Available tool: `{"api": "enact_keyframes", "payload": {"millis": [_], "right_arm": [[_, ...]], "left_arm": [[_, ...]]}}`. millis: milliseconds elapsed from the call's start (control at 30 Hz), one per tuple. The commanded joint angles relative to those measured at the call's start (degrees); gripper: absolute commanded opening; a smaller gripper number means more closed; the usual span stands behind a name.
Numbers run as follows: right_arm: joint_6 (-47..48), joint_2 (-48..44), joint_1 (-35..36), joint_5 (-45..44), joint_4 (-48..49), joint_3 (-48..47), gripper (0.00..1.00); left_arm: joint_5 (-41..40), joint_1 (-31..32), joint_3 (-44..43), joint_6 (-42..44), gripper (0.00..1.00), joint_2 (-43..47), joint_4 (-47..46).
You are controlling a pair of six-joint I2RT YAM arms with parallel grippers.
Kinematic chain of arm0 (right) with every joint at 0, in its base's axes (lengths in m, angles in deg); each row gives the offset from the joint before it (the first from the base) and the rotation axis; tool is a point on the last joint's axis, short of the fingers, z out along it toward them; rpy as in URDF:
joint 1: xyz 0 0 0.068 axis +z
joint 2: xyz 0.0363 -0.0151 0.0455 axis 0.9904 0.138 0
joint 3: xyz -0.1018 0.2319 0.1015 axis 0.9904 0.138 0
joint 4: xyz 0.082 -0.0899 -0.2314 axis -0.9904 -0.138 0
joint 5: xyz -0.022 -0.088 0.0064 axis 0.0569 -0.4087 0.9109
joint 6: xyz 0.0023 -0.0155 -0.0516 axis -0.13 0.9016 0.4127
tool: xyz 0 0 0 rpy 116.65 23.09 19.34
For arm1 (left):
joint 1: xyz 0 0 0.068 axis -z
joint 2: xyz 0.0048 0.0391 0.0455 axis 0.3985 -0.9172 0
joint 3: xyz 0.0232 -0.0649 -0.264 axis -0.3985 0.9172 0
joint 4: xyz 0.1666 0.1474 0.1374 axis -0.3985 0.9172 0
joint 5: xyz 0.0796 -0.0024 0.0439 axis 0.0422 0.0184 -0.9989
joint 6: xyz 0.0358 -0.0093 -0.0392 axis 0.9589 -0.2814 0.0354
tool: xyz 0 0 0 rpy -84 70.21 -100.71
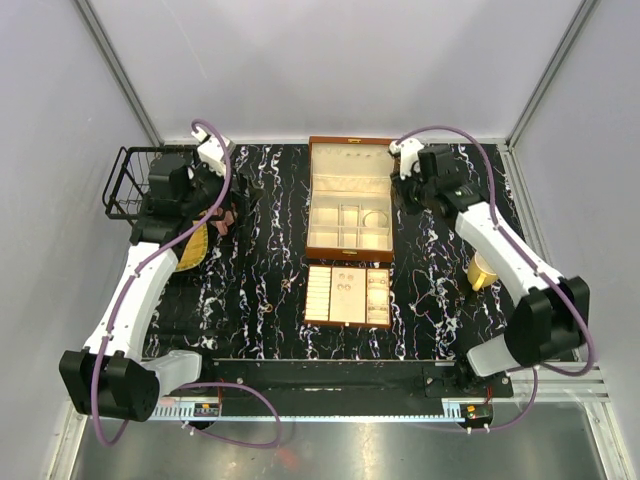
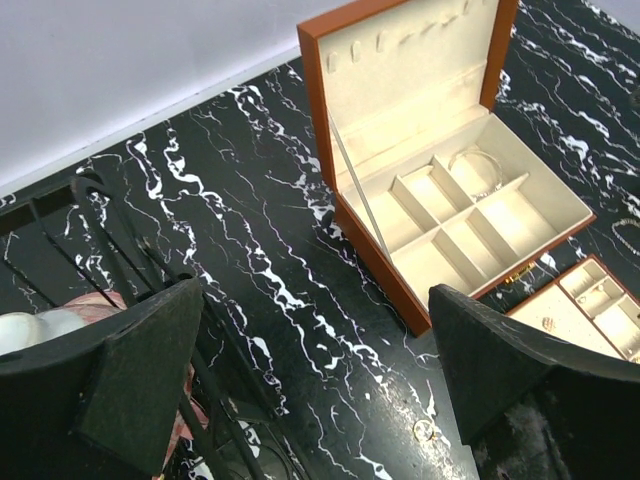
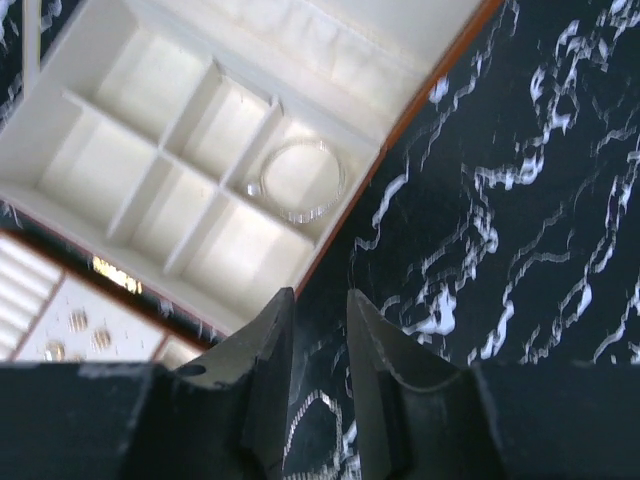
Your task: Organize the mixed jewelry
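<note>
The brown box [image 1: 348,205] stands open mid-table, with a pale bangle [image 1: 374,218] lying in its back right compartment. The bangle also shows in the left wrist view [image 2: 476,170] and the right wrist view [image 3: 297,180]. My right gripper [image 1: 405,188] hovers just off the box's right side. Its jaws [image 3: 318,295] are a little apart with nothing between them, above a fine chain [image 3: 316,402] on the marble. My left gripper [image 1: 222,212] is wide open [image 2: 315,300] and empty over the marble left of the box. A small ring [image 2: 424,431] lies below its right finger.
A cream insert tray [image 1: 347,295] holding small rings [image 1: 343,285] lies in front of the box. A black wire basket [image 1: 128,180] stands at the far left beside the left arm. A yellow cup [image 1: 482,270] stands at the right, close to the right arm.
</note>
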Motion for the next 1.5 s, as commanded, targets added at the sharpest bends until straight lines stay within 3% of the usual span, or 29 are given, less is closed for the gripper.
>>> {"api": "enact_keyframes", "payload": {"millis": [0, 300, 500, 1167, 1467], "right_arm": [[6.58, -4.64, -0.1, -1.41, -6.59, 6.85, 0.33], [14.32, -13.88, -0.1, 4.63, -8.17, 19.69, 0.33], [16.26, -12.13, -0.1, 6.67, -9.85, 22.16, 0.34], [19.16, -5.53, -0.02, 4.21, -2.29, 31.12, 0.38], [20.83, -7.46, -0.1, 8.16, -5.8, 31.56, 0.4]], "left_arm": [[3.85, 0.75, -0.5, 2.57, 0.99, 0.15, 1.38], [1.4, 3.55, -2.95, 6.44, 0.99, -0.12, 5.15], [-2.3, 6.9, -5.15, 8.02, 0.99, -0.82, 6.74], [-4.68, 9.98, -6.48, 6.88, 0.99, -2.14, 5.78], [-5.55, 10.24, -5.25, 7.58, 0.99, -1.96, 5.6]]}}
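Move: The bead-chain necklace on the marble lies about 15 cm back from the right hand, 7 cm to its right and some 19 cm below. The jewelry tray sits 16 cm back and 9 cm to the hand's left, also near table height. The bracelet, already in the open box, is about 6 cm ahead and 2 cm left, roughly 16 cm lower. From the left hand the necklace is some 37 cm right, 11 cm back and 30 cm below. No new contact can be seen: the right hand heads for the necklace, leaving the box empty, slanting back and down, then mostly down, about 15 cm back, 17 cm lower and 5 cm right. Its fingers tip some 25 degrees steeper, turn counter-clockwise and stay part open. The empty left hand drifts about 5 cm right, fingers wide. ##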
